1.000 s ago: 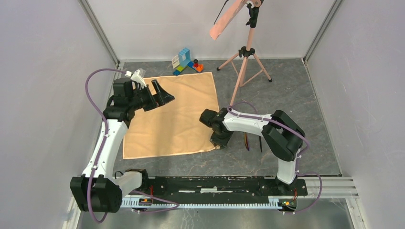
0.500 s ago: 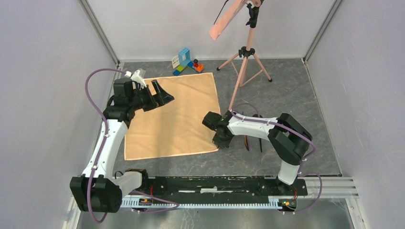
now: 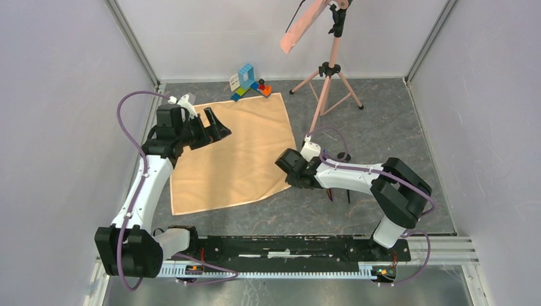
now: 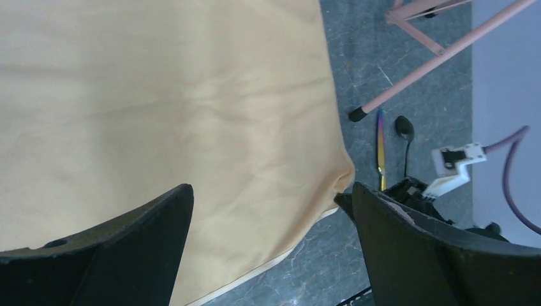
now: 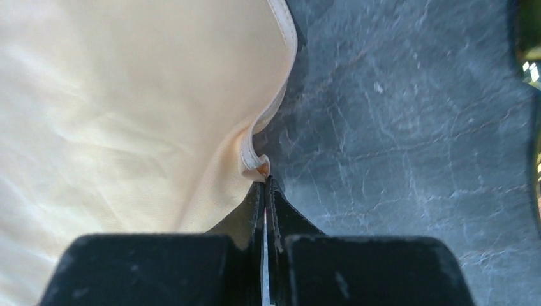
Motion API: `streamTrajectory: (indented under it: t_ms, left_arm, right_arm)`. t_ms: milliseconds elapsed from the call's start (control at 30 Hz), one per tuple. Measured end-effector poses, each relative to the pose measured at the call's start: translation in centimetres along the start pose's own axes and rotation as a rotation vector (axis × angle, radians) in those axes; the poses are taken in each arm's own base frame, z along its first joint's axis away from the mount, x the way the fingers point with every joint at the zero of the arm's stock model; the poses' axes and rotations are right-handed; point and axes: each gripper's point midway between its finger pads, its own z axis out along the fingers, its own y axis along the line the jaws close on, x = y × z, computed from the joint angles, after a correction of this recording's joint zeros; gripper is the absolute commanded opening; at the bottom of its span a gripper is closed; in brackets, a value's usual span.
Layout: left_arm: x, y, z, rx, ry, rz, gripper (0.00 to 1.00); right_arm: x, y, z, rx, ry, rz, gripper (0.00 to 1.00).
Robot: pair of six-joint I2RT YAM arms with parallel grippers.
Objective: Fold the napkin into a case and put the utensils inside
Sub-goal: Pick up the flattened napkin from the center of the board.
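The peach-tan napkin lies spread in a single layer on the dark table. No case is in view. My right gripper is shut on the napkin's right hem near the front corner, and the cloth puckers toward the fingertips. My left gripper hovers open over the napkin's far left part with nothing between its fingers. The utensils lie on the table right of the napkin: an iridescent piece and a thin black one with a round end. The right arm partly covers them in the top view.
A pink tripod with a salmon strip on top stands at the back right; one leg ends close to the utensils. Coloured toy blocks sit just behind the napkin. Grey walls close in both sides.
My right gripper has shut on the napkin's hem and drawn it back, skewing the near edge. The right arm has swung further right. The left gripper has barely moved.
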Motion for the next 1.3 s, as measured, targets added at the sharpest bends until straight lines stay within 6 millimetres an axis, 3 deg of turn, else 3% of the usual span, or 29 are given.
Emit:
streamTrajectory:
  t_ms: [167, 300, 367, 467, 600, 733, 800, 967, 1067, 1300]
  left_arm:
    - [1.7, 2.5, 0.0, -0.111, 0.001, -0.014, 1.0]
    - [5.7, 5.1, -1.2, -0.214, 0.029, -0.091, 1.0]
    - [7.8, 6.0, -1.6, -0.248, 0.056, -0.152, 0.92]
    - [11.0, 7.3, -1.9, -0.319, 0.115, -0.266, 0.91]
    - [15.5, 7.9, -3.1, -0.491, 0.219, -0.376, 0.89]
    - [19.3, 7.4, -5.4, -0.644, 0.268, -0.478, 0.73]
    - [20.3, 8.3, -6.6, -0.71, 0.207, -0.575, 0.67]
    - [21.4, 11.7, -8.9, -0.872, 0.073, -0.68, 0.68]
    - [21.5, 12.9, -9.1, -0.981, 0.079, -0.684, 0.53]
    - [20.7, 15.0, -9.2, -1.088, 0.018, -0.763, 0.53]
  right_arm:
    - [-2.7, 0.8, -0.2, -0.053, -0.114, -0.029, 0.0]
    - [-5.6, -0.1, -0.3, -0.094, -0.191, -0.021, 0.0]
    - [-7.0, -1.1, 0.0, -0.085, -0.219, -0.026, 0.0]
    - [-8.7, -1.7, 0.5, -0.097, -0.245, -0.081, 0.0]
    - [-9.1, -0.5, 0.5, -0.184, -0.254, -0.171, 0.0]
    - [-8.5, 0.1, 0.2, -0.258, -0.251, -0.248, 0.0]
    - [-8.4, 0.1, 0.2, -0.275, -0.251, -0.264, 0.0]
    - [-8.3, -0.9, 0.3, -0.302, -0.24, -0.259, 0.0]
    - [-8.4, -1.0, 0.2, -0.322, -0.234, -0.249, 0.0]
    - [-8.4, -0.4, 0.1, -0.365, -0.221, -0.24, 0.0]
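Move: The right fingers already pinch the napkin's near-right corner. From them the tripod's near foot lies about 11 cm ahead and 5 cm right, the knife 11 cm right and 2 cm farther out, and the spoon some 6 cm beyond the knife to the right. The open left hand, empty, has the napkin's near-left corner about 17 cm back, 14 cm left and 21 cm below; the held corner lies 8 cm back and 22 cm right of it. Keeping its pinch on the near-right corner, the right hand draws the cloth forward, up and a little right towards the tripod foot, some 8 cm in all, its fingers tipping up about 20 degrees and turning counter-clockwise. Meanwhile the left hand swoops back and down, then left, about 25 cm to the near-left corner, pitching steeply downward, turning counter-clockwise and half closing without gripping. ##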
